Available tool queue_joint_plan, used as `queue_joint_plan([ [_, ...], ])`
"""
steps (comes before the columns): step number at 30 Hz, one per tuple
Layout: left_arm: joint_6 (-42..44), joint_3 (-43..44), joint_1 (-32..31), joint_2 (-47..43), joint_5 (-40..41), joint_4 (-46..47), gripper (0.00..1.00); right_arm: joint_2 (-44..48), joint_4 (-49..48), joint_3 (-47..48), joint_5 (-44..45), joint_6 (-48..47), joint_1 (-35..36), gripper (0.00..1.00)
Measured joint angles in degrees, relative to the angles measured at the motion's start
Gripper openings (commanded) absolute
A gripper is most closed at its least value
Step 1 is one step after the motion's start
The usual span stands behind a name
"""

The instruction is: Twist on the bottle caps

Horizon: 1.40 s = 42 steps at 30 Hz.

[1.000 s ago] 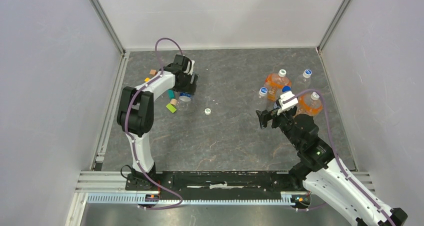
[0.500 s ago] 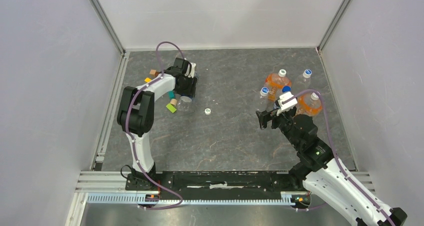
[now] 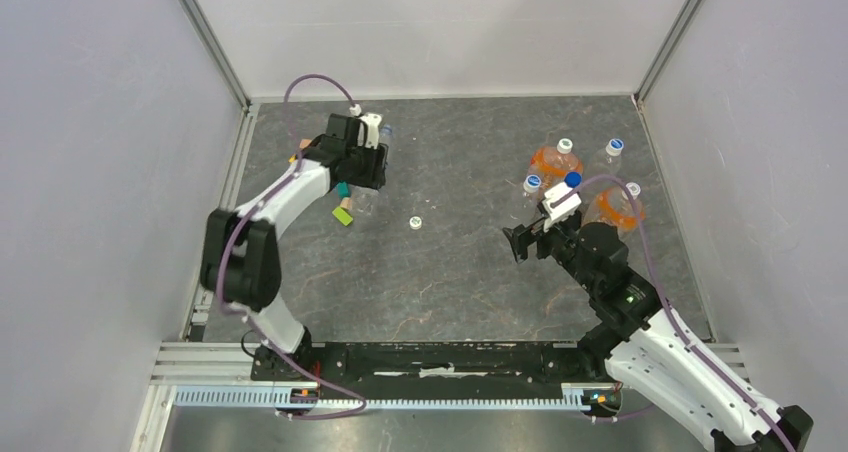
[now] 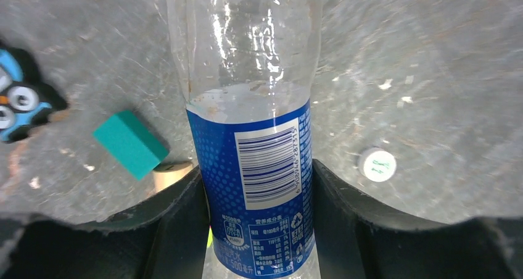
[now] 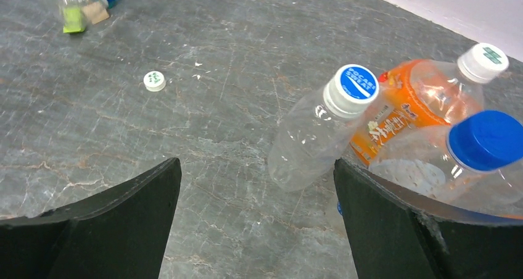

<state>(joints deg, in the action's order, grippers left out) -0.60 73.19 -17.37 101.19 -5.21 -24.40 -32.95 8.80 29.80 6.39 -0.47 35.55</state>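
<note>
My left gripper (image 4: 256, 180) is shut on the bottle with the blue label (image 4: 253, 106); both pads press on the label band. The bottle looks empty and its neck runs out of the wrist view. From above, the gripper (image 3: 362, 162) is at the back left and the bottle's clear end (image 3: 362, 202) shows beside it. One white bottle cap (image 3: 414, 222) lies loose on the table, also seen from both wrists (image 4: 377, 165) (image 5: 154, 80). My right gripper (image 3: 518, 242) (image 5: 256, 168) stands open and empty. A slim unlabelled bottle (image 5: 308, 143) with a cap on stands just beyond it.
Two orange-labelled bottles (image 3: 553, 160) (image 3: 620, 207), a blue-capped bottle (image 3: 572, 180) and another clear bottle (image 3: 612, 152) cluster at the back right. Small coloured blocks, teal (image 4: 129, 143) and green (image 3: 343, 217), lie near the left gripper. Enclosure walls stand on three sides.
The left jaws closed on the blue-label bottle, and that arm rose a little with it. The right gripper shifted slightly left and stayed open.
</note>
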Motion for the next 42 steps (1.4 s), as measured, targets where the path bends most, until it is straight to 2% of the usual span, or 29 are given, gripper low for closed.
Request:
queue_joint_plan([
  [6, 1.7, -6.29, 0.0, -18.58, -2.27, 5.46, 0.57, -5.05, 1.81, 5.11, -3.54, -2.03, 0.02, 0.98],
  [11, 4.42, -15.56, 0.0, -34.53, -4.15, 12.57, 0.57, -10.99, 3.28, 11.52, -7.32, -3.02, 0.13, 0.95],
  [17, 7.15, -27.65, 0.0, -50.8, -5.05, 17.0, 0.59, -20.35, 5.07, 19.1, -7.39, -4.17, 5.49, 0.95],
  [22, 9.18, -32.65, 0.0, -59.74, -5.33, 17.62, 0.59, -29.29, 6.16, 23.82, -6.34, -5.03, 9.75, 0.93],
  [33, 10.73, -50.95, 0.0, -79.1, -6.19, 22.45, 0.58, -52.43, 7.04, 31.93, -5.7, -5.46, 12.0, 0.85],
  [42, 10.71, -53.99, -0.02, -81.09, -6.34, 25.66, 0.57, -69.35, 6.62, 39.15, -5.01, -5.95, 12.76, 0.74],
])
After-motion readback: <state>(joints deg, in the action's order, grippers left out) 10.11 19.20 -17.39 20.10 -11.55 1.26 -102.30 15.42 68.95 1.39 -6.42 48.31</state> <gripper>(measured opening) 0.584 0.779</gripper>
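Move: The loose white cap lies flat on the table, about 22 cm to the left of the empty right hand, 10 cm ahead and 20 cm below. The clear bottle with the white-and-blue cap stands some 11 cm ahead of that hand and 2 cm left; the green block is roughly 15 cm left of the loose cap and 2 cm farther out. From the left hand, already holding the blue-labelled bottle, the loose cap is about 7 cm back, 8 cm right and 8 cm below. The loose cap is what the right hand swings left towards, rising a little first, then dropping low and edging forward as its fingers tip down and narrow slightly, still wide open. The blue-labelled bottle stays gripped while the left hand lifts it fast, drawing back about 16 cm and easing down at the end, the wrist tipping some 50 degrees to bring the bottle upright. ##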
